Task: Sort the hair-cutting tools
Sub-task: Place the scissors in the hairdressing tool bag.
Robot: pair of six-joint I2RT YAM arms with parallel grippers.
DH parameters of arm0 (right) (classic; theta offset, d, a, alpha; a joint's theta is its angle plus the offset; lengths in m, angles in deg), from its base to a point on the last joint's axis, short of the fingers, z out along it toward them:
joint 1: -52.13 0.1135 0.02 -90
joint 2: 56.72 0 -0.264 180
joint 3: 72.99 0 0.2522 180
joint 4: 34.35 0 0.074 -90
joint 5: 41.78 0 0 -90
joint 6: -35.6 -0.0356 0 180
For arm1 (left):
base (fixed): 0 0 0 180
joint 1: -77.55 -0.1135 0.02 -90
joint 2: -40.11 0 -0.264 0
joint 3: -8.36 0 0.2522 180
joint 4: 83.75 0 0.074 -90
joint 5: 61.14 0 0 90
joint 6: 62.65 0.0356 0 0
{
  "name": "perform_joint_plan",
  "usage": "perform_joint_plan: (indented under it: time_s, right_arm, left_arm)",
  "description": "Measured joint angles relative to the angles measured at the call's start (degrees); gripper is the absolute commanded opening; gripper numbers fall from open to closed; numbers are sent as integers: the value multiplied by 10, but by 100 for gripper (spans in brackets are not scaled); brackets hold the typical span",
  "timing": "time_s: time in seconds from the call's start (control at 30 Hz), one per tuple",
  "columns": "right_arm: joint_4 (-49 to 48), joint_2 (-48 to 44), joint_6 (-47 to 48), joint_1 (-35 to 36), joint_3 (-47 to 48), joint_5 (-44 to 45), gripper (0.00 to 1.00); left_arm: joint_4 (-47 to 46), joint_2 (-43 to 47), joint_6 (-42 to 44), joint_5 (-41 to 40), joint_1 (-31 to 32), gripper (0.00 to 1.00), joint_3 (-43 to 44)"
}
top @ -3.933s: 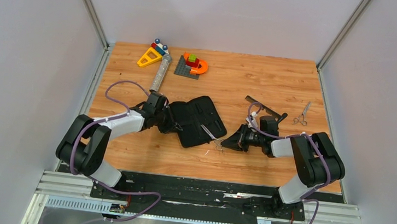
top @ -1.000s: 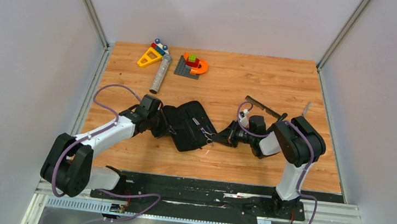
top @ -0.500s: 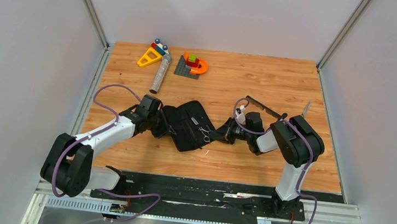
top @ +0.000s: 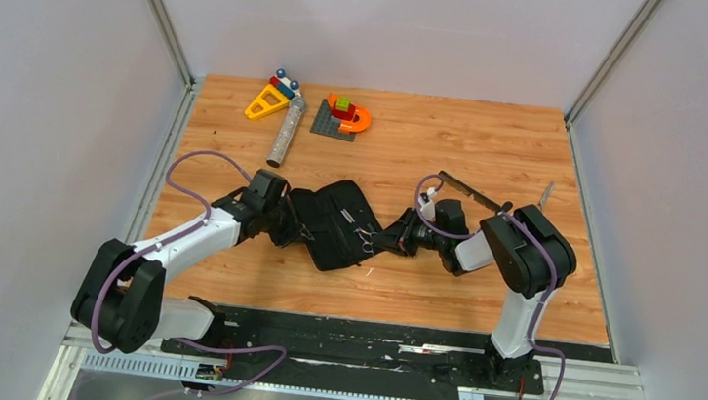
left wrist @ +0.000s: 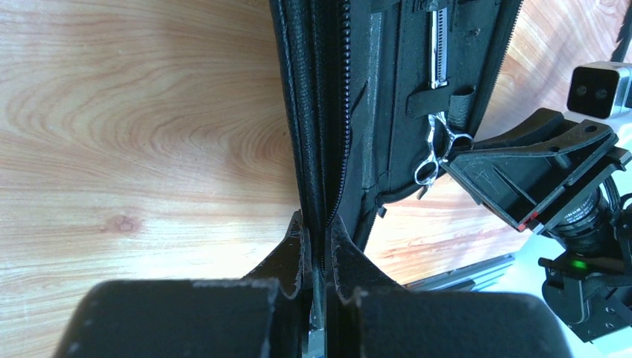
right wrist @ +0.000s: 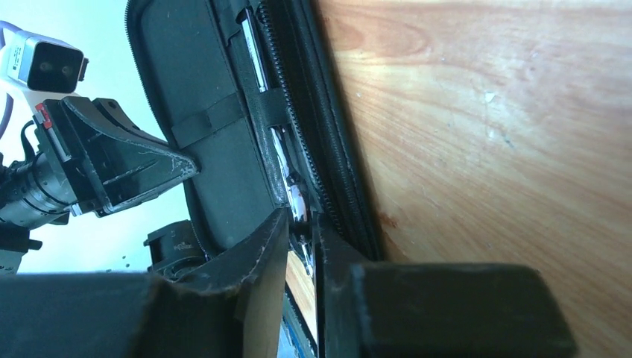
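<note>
An open black case [top: 333, 220] lies mid-table. My left gripper [left wrist: 319, 240] is shut on its zipper edge [left wrist: 322, 149], at the case's left side [top: 291, 225]. Slim silver scissors [left wrist: 438, 145] are tucked under the case's straps, rings toward the right gripper [top: 381, 240]. In the right wrist view that gripper [right wrist: 301, 237] has narrow jaws with a scissors ring [right wrist: 298, 201] between them; whether they press on it does not show. A long black comb [top: 473, 193] lies behind the right arm. The tip of a second pair of scissors [top: 546, 192] shows past the right arm.
At the back left stand a grey cylinder [top: 285, 135], a yellow toy triangle [top: 265, 103] and a grey plate with colourful blocks [top: 342, 117]. Grey walls close in both sides of the wooden table [top: 455, 131].
The right gripper has moved left toward the case, sliding the scissors further under the straps. The left arm and case have held still over the last second.
</note>
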Motion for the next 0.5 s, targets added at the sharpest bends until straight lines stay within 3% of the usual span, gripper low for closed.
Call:
perform_joint_plan:
  time_s: [0.23,0.5]
  right_arm:
    - [96,-69,40,0,3,18,46]
    - [374,-238,195,4,51,97,50]
  left_arm:
    - [10,9,2,-10,0,0,0]
    - [25,14,9,-20,0,0,0]
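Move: The scissors' ring handles are at my right fingertips, their blades already under the bag's strap. The scissors' middle lies about 3 cm left and 1 cm ahead of that hand, 1 cm lower; the tool bag's middle is some 8 cm left and 2 cm ahead. The black comb lies 17 cm right and 11 cm ahead. My left hand pinches the bag's left part, with the bag's middle about 6 cm right, 3 cm ahead and 5 cm below it. I let go of the scissors' handles by opening my right fingers, only just parted so far, to about half wide, then lift away about 5 cm up and 3 cm to the right, off the bag, the fingertips tipping some 10 degrees steeper down. My left hand keeps its pinch on the bag's raised fold, easing barely a centimetre to the left. ##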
